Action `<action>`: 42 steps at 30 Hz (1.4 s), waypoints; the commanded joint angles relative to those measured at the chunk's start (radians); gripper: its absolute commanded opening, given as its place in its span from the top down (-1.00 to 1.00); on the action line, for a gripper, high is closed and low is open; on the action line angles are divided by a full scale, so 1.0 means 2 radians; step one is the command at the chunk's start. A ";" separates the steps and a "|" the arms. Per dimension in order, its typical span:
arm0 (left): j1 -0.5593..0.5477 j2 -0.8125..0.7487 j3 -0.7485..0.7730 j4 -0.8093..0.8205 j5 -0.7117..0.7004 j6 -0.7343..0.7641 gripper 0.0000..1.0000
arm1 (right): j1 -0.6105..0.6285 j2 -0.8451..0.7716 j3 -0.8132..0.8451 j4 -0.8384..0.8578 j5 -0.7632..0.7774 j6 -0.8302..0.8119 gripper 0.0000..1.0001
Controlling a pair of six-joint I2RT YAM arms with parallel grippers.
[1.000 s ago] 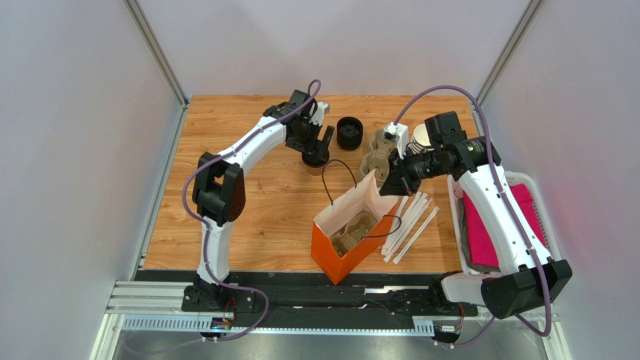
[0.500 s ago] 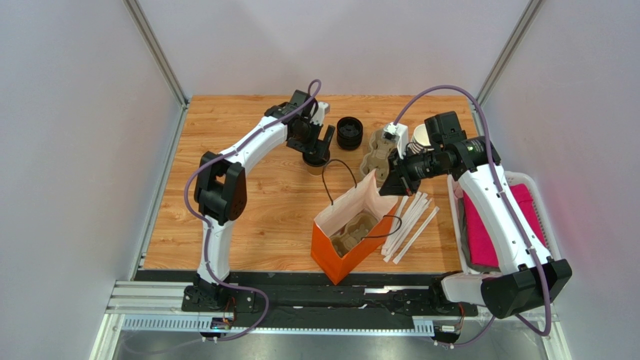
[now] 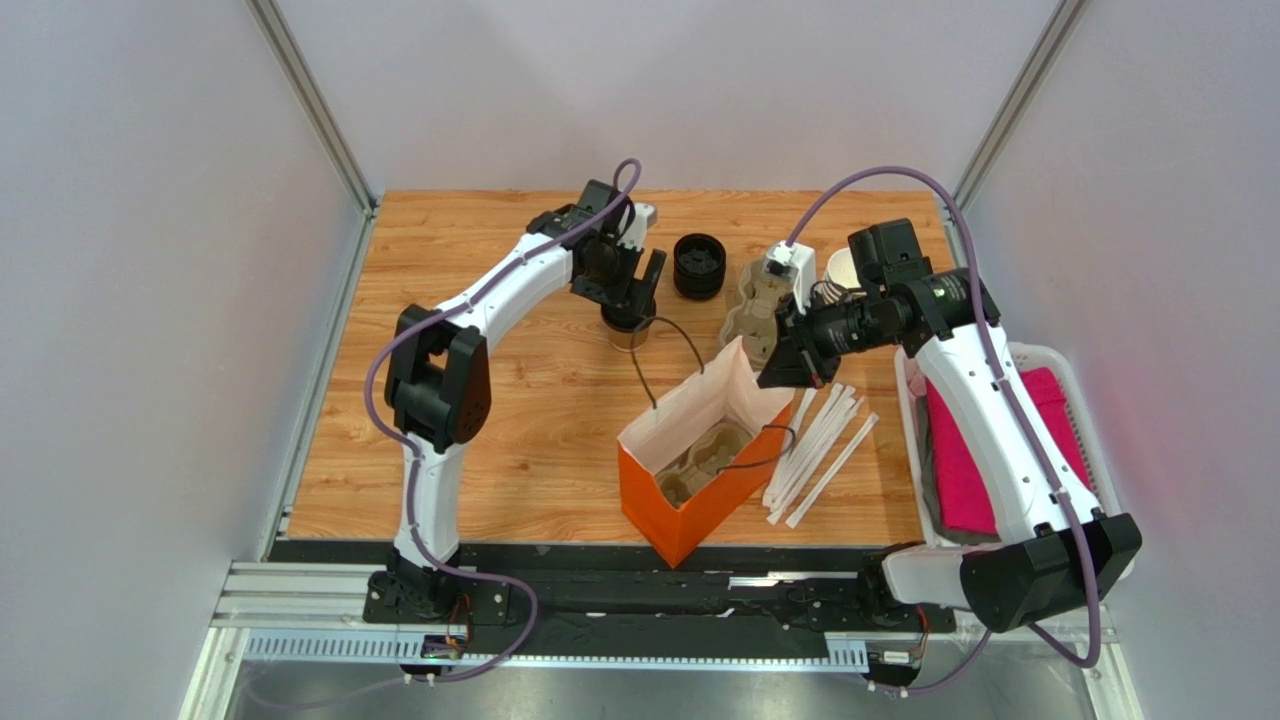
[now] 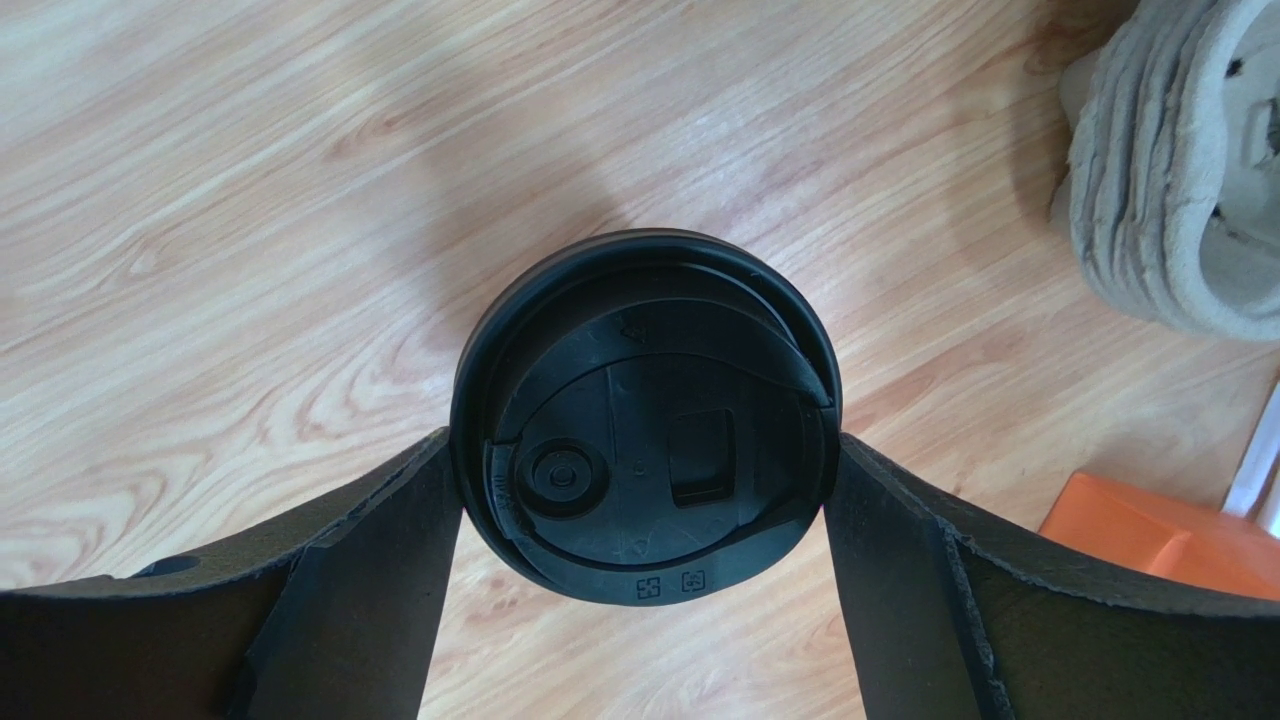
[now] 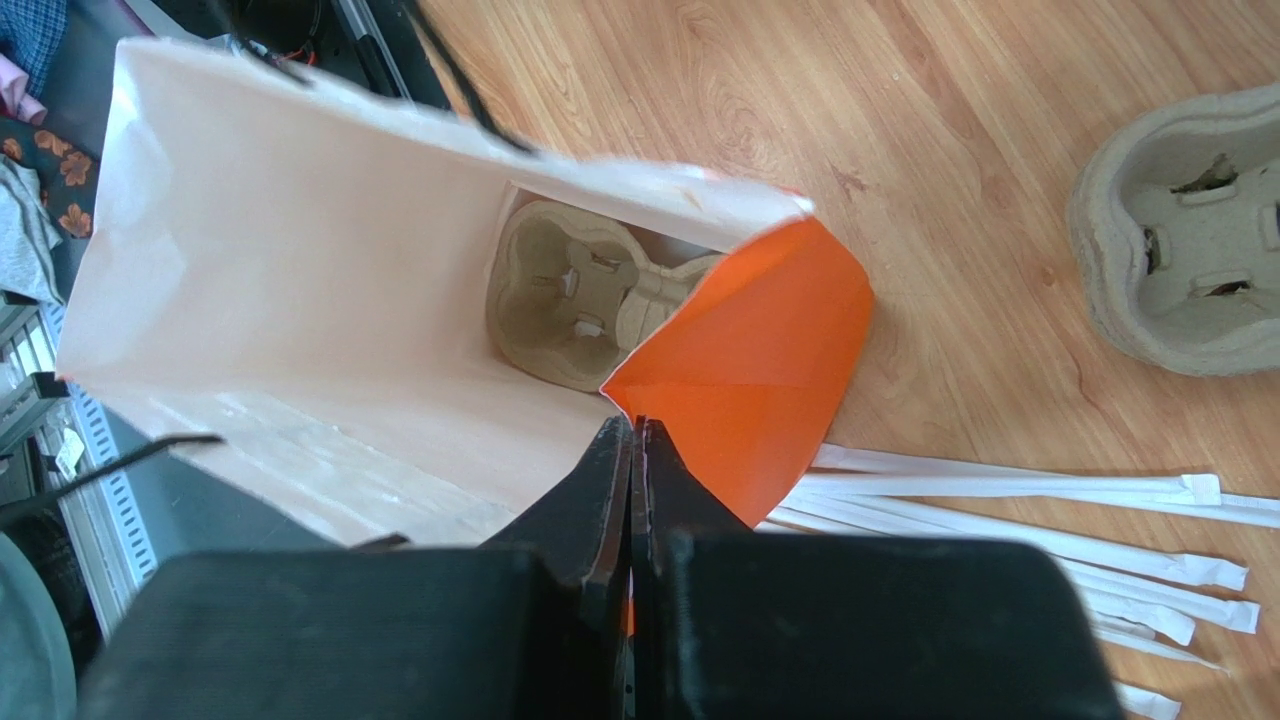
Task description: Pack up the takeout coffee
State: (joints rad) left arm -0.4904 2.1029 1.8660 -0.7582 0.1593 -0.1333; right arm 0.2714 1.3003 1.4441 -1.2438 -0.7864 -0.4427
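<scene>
The takeout coffee [image 4: 646, 413], a paper cup under a round black lid, stands on the wooden table at the back middle [image 3: 630, 332]. My left gripper [image 4: 643, 450] comes down over it, and both fingers [image 4: 376, 570] lie against opposite sides of the lid's rim. The orange paper bag [image 3: 684, 510], white inside [image 5: 301, 300], stands open at the front middle with a cardboard cup carrier [image 5: 579, 293] at its bottom. My right gripper [image 5: 631, 435] is shut on the bag's upper rim and holds it open.
A stack of black lids [image 3: 699, 266] sits just right of the cup. Next to it is a stack of cardboard carriers [image 3: 748, 315] [image 4: 1187, 165]. Lidless cups [image 3: 843, 270] stand behind the right arm. Wrapped straws [image 3: 819, 443] lie right of the bag. A basket [image 3: 1076, 393] with pink cloth is at far right.
My left fingers have drawn in a little onto the lid's sides. The bag, held by the right gripper, has shifted slightly to the left.
</scene>
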 commanded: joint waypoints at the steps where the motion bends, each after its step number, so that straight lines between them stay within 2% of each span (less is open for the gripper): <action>1: -0.002 -0.086 -0.009 0.000 -0.006 0.029 -0.48 | 0.003 0.004 0.027 0.003 0.003 0.000 1.00; 5: 0.010 -0.156 -0.026 -0.017 0.024 0.051 -0.47 | 0.015 0.006 0.034 0.010 0.001 0.001 1.00; 9: 0.030 -0.226 -0.048 -0.045 0.060 0.066 -0.36 | 0.032 0.009 0.043 0.012 -0.001 0.000 1.00; 13: 0.043 -0.320 -0.070 -0.063 0.104 0.117 -0.33 | 0.052 0.015 0.061 0.015 -0.002 -0.001 1.00; 17: 0.039 -0.419 -0.056 -0.087 0.151 0.168 -0.39 | 0.074 0.020 0.086 0.024 0.000 0.000 1.00; 19: 0.027 -0.435 -0.027 -0.121 0.160 0.199 -0.40 | 0.085 0.023 0.092 0.026 0.001 0.002 1.00; 25: -0.074 -0.487 0.016 -0.178 0.170 0.269 -0.36 | 0.111 0.026 0.101 0.029 0.003 0.004 1.00; 28: -0.153 -0.490 0.036 -0.206 0.165 0.294 -0.36 | 0.127 0.023 0.103 0.032 0.005 0.002 1.00; 30: -0.185 -0.484 0.046 -0.227 0.157 0.305 -0.35 | 0.140 0.021 0.103 0.034 0.010 -0.001 1.00; 33: -0.251 -0.476 0.044 -0.233 0.127 0.324 -0.32 | 0.156 0.014 0.102 0.037 0.020 -0.005 1.00; 34: -0.291 -0.476 0.042 -0.233 0.101 0.331 -0.31 | 0.160 0.012 0.102 0.039 0.023 -0.005 1.00; 37: -0.360 -0.472 0.033 -0.233 0.043 0.370 -0.31 | 0.173 0.006 0.106 0.038 0.036 -0.002 1.00; 42: -0.424 -0.443 0.056 -0.256 -0.017 0.393 -0.30 | 0.188 -0.002 0.109 0.042 0.050 0.011 1.00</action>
State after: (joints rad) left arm -1.2606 1.1843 1.9366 -1.2301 0.2714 0.5728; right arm 0.6262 1.3399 1.6173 -1.2072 -0.7143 -0.4408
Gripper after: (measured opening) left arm 0.893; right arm 0.005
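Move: The lidded coffee cup is already gripped in the left hand; the bag mouth it goes to lies about 23 cm back, 8 cm right and 11 cm above that hand. The lid stack stands some 8 cm ahead and 9 cm right of the hand, the cup-carrier stack 3 cm ahead and 17 cm right. From the right hand, pinching the bag's rim, the mouth's centre is 4 cm back, 7 cm left, slightly lower; the straws lie 8 cm ahead, 9 cm right, 24 cm down. The lidded cup is lifted off the table in the left hand's kept grip and carried up and back some 37 cm, sinking slightly at the end, while the wrist swings clockwise and tips up until the fingers point right and a little down at the bag. The right hand, still pinching the rim, draws the bag about 7 cm left, with some back and up, turning it counter-clockwise to meet the cup. ##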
